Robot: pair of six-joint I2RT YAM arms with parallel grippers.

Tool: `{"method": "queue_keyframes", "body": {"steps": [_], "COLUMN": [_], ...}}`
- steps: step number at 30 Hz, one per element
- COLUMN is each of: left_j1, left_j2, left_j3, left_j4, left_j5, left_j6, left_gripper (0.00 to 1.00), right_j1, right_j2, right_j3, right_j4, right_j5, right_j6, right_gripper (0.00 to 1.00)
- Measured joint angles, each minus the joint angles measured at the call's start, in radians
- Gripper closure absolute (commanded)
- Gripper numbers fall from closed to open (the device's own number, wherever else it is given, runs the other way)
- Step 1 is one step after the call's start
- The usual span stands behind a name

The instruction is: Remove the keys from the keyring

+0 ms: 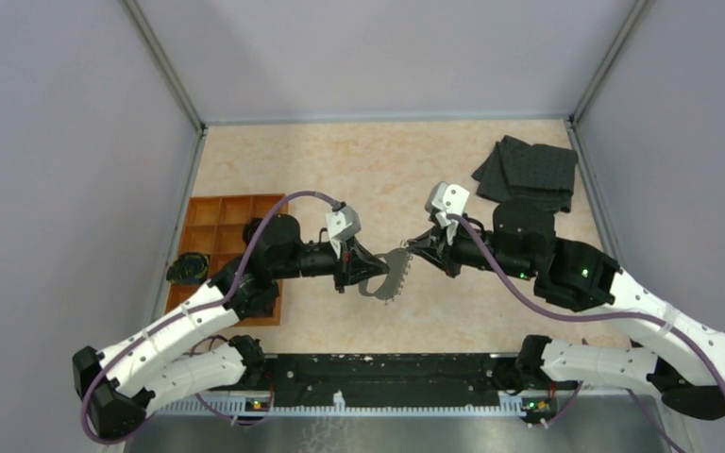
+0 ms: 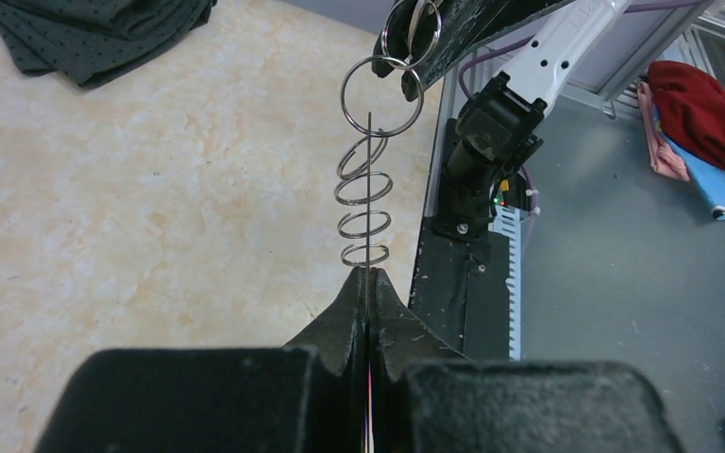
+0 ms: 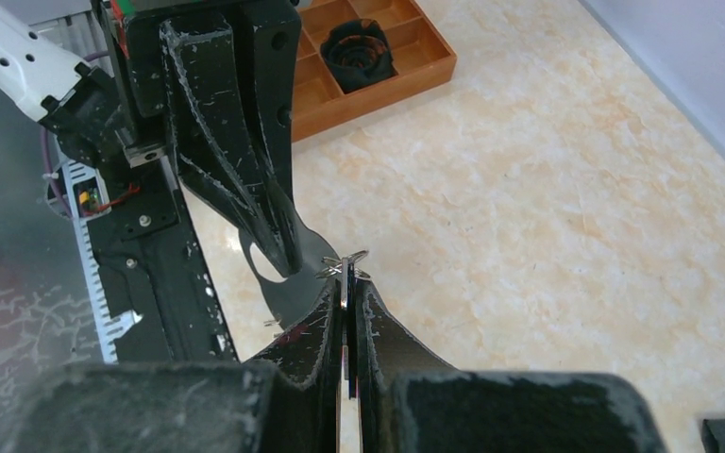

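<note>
The keyring [image 1: 384, 283] is a thin flat grey plate with an oval hole, held in the air between both grippers. The keys [image 1: 398, 274] are small silvery wire loops that form a fringe along its edge. My left gripper [image 1: 359, 274] is shut on the plate beside the oval hole. In the left wrist view the gripper [image 2: 368, 274] pinches the plate edge-on [image 2: 368, 160], with several loops [image 2: 363, 203] strung above. My right gripper [image 1: 415, 247] is shut on one loop at the plate's upper end; its wrist view shows the gripper [image 3: 347, 283], the loop [image 3: 345, 269] and the plate [image 3: 307, 257].
A wooden compartment tray [image 1: 236, 212] sits at the left with a black coiled lump [image 1: 187, 269] in one cell; the tray also shows in the right wrist view [image 3: 406, 71]. Dark folded cloth [image 1: 529, 170] lies at the back right. A black rail [image 1: 387, 377] runs along the near edge.
</note>
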Motion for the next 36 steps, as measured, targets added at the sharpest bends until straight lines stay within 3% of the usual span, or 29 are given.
{"method": "queue_keyframes", "body": {"steps": [8,16,26,36], "left_j1": [0.000,0.000,0.000,0.000], "left_j2": [-0.006,-0.028,-0.099,-0.095], "left_j3": [-0.032,-0.087,-0.120,-0.121], "left_j4": [0.051,0.142,0.273,0.368], "left_j5": [0.011,0.014,0.042,0.069], "left_j6": [0.023,0.045,0.065,0.082], "left_gripper": [0.81,0.61,0.49,0.49], "right_j1": [0.036,0.064,0.092,0.131], "right_j2": [0.031,0.049,0.065,0.093], "right_j3": [0.066,0.087,0.106,0.113], "right_j4": [-0.019,-0.027,-0.047,-0.059], "right_j5": [0.030,0.059,0.072,0.071], "right_j6": [-0.018,-0.032,-0.047,-0.053], "right_gripper": [1.00,1.00,1.00,1.00]}}
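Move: Just off the tips of the right fingers, which keep a key pinched, the large ring of the keyring is some 5 cm to the right of the left hand, 1 cm ahead and about 4 cm above it. The grey toothed plate, still gripped by the left fingers, has its middle about 1 cm behind and 1 cm right of the left hand, 2 cm lower. From the right hand the ring lies about 2 cm left, 1 cm ahead and 1 cm below. Opening its fingers to about half, the left hand lets go of the grey plate while staying almost in place, then rises about 5 cm towards the height of the large ring, fingertips tipping up and the hand rolling so its front side lifts, some 20 degrees in all. The right hand keeps its pinch, first lifts about 2 cm, then brings the keyring some 2 cm left and back, towards the left hand. ##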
